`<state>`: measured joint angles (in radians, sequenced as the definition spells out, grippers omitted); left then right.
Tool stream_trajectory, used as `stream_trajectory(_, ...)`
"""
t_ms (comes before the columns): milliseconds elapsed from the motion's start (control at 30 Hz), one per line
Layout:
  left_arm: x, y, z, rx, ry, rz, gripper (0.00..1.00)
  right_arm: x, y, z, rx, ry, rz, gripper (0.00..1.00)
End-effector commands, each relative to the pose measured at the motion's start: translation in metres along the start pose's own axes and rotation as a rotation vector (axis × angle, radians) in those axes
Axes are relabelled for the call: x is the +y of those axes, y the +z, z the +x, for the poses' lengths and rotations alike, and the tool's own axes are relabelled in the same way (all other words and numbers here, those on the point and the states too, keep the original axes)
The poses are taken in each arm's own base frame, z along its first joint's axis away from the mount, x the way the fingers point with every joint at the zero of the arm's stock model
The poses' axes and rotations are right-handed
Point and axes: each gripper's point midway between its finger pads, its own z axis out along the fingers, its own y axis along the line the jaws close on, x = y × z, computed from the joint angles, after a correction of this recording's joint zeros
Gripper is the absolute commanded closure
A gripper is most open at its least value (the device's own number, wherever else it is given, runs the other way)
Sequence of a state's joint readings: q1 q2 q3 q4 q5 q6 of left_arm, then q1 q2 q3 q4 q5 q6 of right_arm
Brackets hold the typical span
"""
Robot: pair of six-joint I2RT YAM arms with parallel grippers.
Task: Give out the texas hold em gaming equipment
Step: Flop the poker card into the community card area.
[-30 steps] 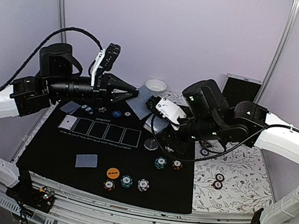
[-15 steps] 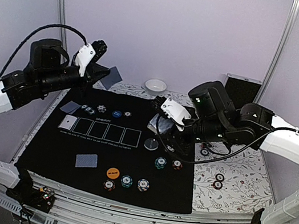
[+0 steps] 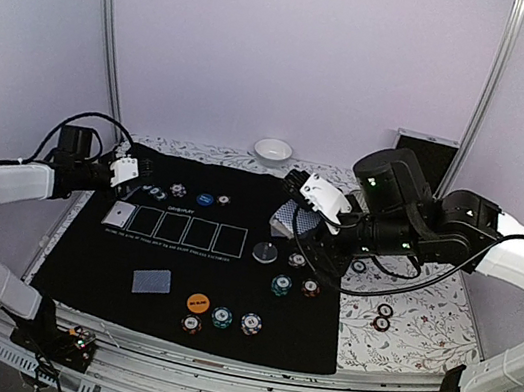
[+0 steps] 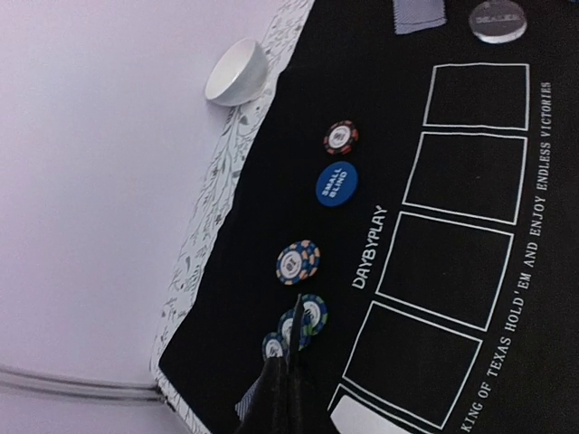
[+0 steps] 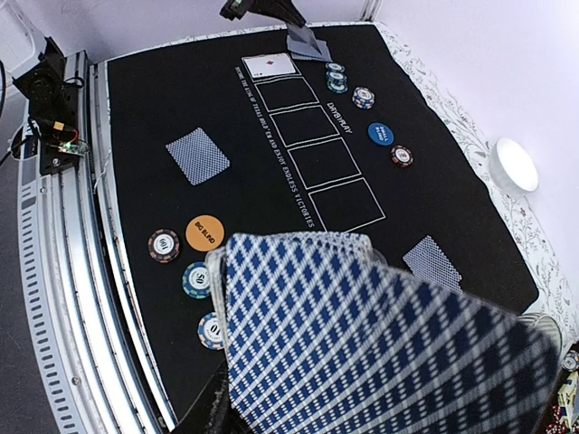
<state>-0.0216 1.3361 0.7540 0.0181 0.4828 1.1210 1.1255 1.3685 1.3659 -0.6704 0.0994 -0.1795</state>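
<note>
My right gripper (image 3: 292, 211) is shut on a fanned stack of blue-backed playing cards (image 5: 362, 334), held above the right half of the black mat (image 3: 79, 255). At the mat's far left corner my left gripper (image 3: 136, 174) is low and shut on a single card, which shows edge-on (image 4: 296, 325) over three chips (image 4: 312, 314). On the mat lie a face-up card (image 3: 119, 214), a face-down card (image 3: 151, 281), a blue disc (image 3: 204, 200), an orange disc (image 3: 199, 302), a grey dealer button (image 3: 265, 253) and striped chips (image 3: 222, 318).
A small white bowl (image 3: 273, 149) stands past the mat's far edge. Loose chips (image 3: 383, 317) lie on the patterned cloth at the right. A dark panel (image 3: 423, 158) leans at the back right. Metal rails (image 5: 54, 271) run along the table's near edge.
The left arm swung down and leftward from high over the back of the mat to its far left corner, card still in its grip. The right arm drifted slightly right with its cards.
</note>
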Motion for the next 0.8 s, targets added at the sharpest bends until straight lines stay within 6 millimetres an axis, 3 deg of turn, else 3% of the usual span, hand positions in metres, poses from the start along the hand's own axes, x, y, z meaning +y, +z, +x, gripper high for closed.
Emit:
stream_trajectory(0, -0.013, 0.014, -0.016, -0.192, 0.138, 0.089, 1.0, -0.003, -0.009, -0.007, -0.049, 0.013, 0.015, 0.96)
stream_trajectory(100, -0.029, 0.029, -0.003, -0.185, 0.157, 0.171, 1.0, -0.003, -0.009, -0.008, -0.05, 0.011, 0.019, 0.96)
stream_trajectory(333, -0.044, 0.052, 0.029, -0.125, 0.193, 0.219, 1.0, -0.003, -0.005, -0.009, -0.042, 0.005, 0.019, 0.96)
stream_trajectory(567, -0.058, 0.06, 0.056, -0.065, 0.267, 0.263, 1.0, -0.003, -0.006, -0.011, -0.042, 0.005, 0.016, 0.96)
stream_trajectory(767, -0.081, 0.055, 0.07, -0.016, 0.233, 0.364, 1.0, -0.004, -0.007, -0.009, -0.036, 0.007, 0.017, 0.96)
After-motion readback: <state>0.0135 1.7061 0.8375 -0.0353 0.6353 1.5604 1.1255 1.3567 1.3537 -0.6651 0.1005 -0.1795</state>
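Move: The left hand already holds a card; the second community slot from the left, which the card is bound for, lies about 3 cm to the hand's right, level with it fore and aft, and some 15 cm below. At the same depth below, the face-up card in the first slot is about 4 cm to the hand's left, and the blue chip pile 8 cm ahead and 5 cm right. From the right hand, that second slot is some 37 cm left, 20 cm ahead and 27 cm down. The left hand sinks about 10 cm towards the second community slot, quickly at first and then slower, swinging some 2 cm to the right early on and drifting about 1 cm back left as it nears the mat. On the way the wrist turns nearly 20 degrees clockwise, bringing the fingers and the card more along the row to the right, and its left side rises about 10 degrees while the shut fingers keep their pinch on the card. ##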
